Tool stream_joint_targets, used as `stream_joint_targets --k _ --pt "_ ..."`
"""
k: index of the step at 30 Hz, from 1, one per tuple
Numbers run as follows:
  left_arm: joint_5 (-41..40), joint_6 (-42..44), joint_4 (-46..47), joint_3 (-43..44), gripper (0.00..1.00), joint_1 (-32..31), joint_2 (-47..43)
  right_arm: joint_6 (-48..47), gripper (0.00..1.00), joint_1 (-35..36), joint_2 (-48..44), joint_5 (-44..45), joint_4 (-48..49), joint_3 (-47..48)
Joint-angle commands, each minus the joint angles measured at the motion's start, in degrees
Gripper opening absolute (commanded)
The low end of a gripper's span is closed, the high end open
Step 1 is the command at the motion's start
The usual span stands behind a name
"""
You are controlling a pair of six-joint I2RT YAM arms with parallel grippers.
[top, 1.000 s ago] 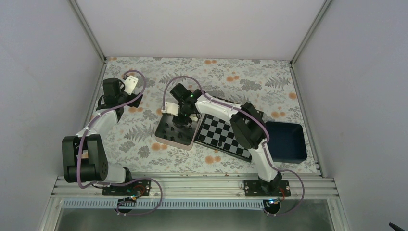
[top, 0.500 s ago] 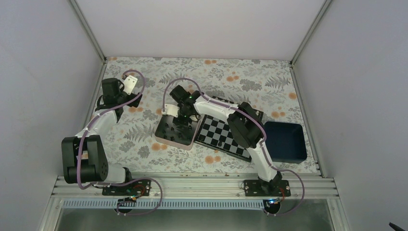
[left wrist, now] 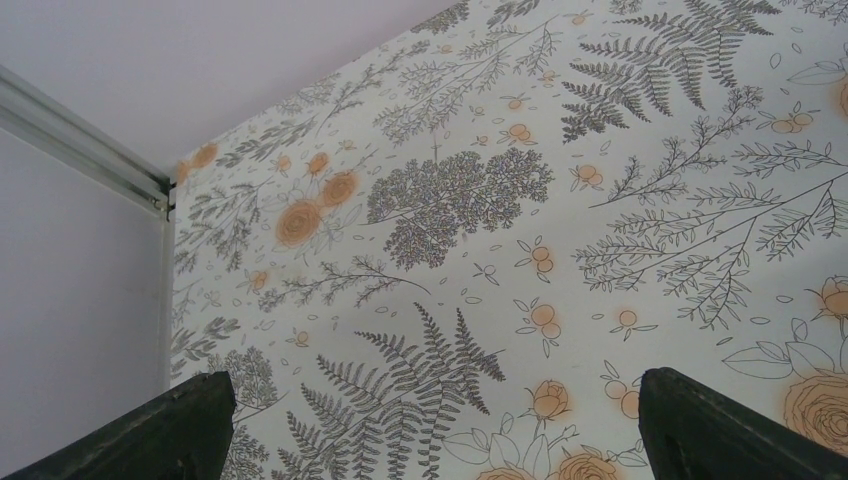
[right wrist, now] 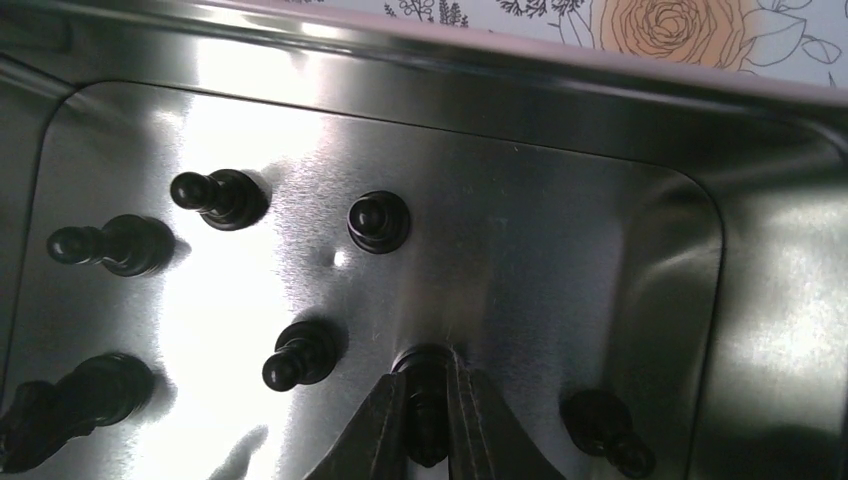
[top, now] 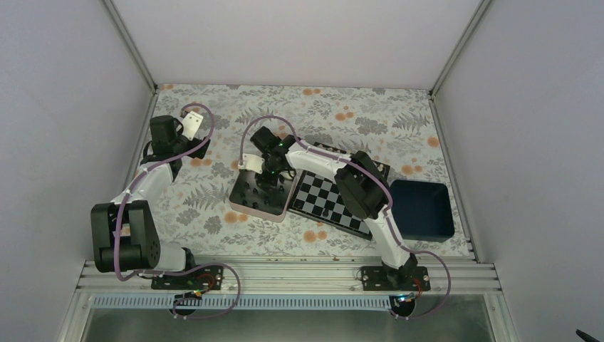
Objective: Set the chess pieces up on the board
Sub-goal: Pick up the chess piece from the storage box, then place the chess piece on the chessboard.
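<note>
Several black chess pieces stand in a silver tin left of the checkered board. My right gripper reaches down into the tin and is shut on one black chess piece, which still stands with its base on the tin floor. Other pieces stand around it: one to the left, one to the right, more further off. In the top view the right gripper is over the tin's far side. My left gripper hangs open over bare floral cloth, holding nothing.
A dark blue tray sits right of the board. The left gripper is near the left wall at the back left corner. The tin's raised wall is beyond the held piece.
The right gripper has lowered a little into the tin and its jaws have closed on a black piece. The left arm has not moved.
</note>
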Motion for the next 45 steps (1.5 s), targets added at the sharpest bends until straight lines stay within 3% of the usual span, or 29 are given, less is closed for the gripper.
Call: stream_joint_targets --k 1,9,19,25,35,45 --pt "1.3 -0.6 1.0 -0.5 1.00 0.5 -1.3 0.4 0.07 0.8 -3.6 -1.4 0.8 0.4" --pt "0.4 -0.6 1.2 -0.7 1.00 0.5 -1.7 0.5 0.06 0.2 -16.0 -0.1 -2.5 -4.7" --pt "-0.2 -0.9 1.0 -0.2 1.00 0.7 -2.5 1.7 0.06 -4.8 -38.5 2.2 -3.3 -27.4" --pt "0.1 -1.0 1.0 0.1 1.00 0.7 -2.5 1.9 0.07 -6.4 -47.5 2.4 -2.9 -39.5" --pt "-0.4 -0.8 1.2 -0.4 1.00 0.7 -2.6 1.5 0.07 -6.6 -51.1 0.5 -1.8 -49.4" --pt "-1.0 -0.5 1.4 -0.9 1.00 0.7 -3.0 0.6 0.07 -6.6 -47.0 2.2 2.6 -50.7"
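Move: The right hand already pinches a dark chess piece in the storage box, whose middle is about 2 cm behind the hand and in line with it sideways. The f8 square it is carried to lies some 18 cm to the right and 10 cm back, about 1 cm lower. A placed piece on h8 is 6 cm left of that square and 2 cm farther out; another stands 3 cm right and 1 cm nearer the base. From the left hand, f8 is roughly 46 cm right, 21 cm back, 13 cm below. Keeping the dark chess piece pinched in the shut fingers, the right hand draws it straight up out of the storage box to some 13 cm. It swings right, then also back towards the board, about 19 cm right and 11 cm back in all, sinking 9 cm from the top of the arc towards f8 and turning slightly clockwise. ##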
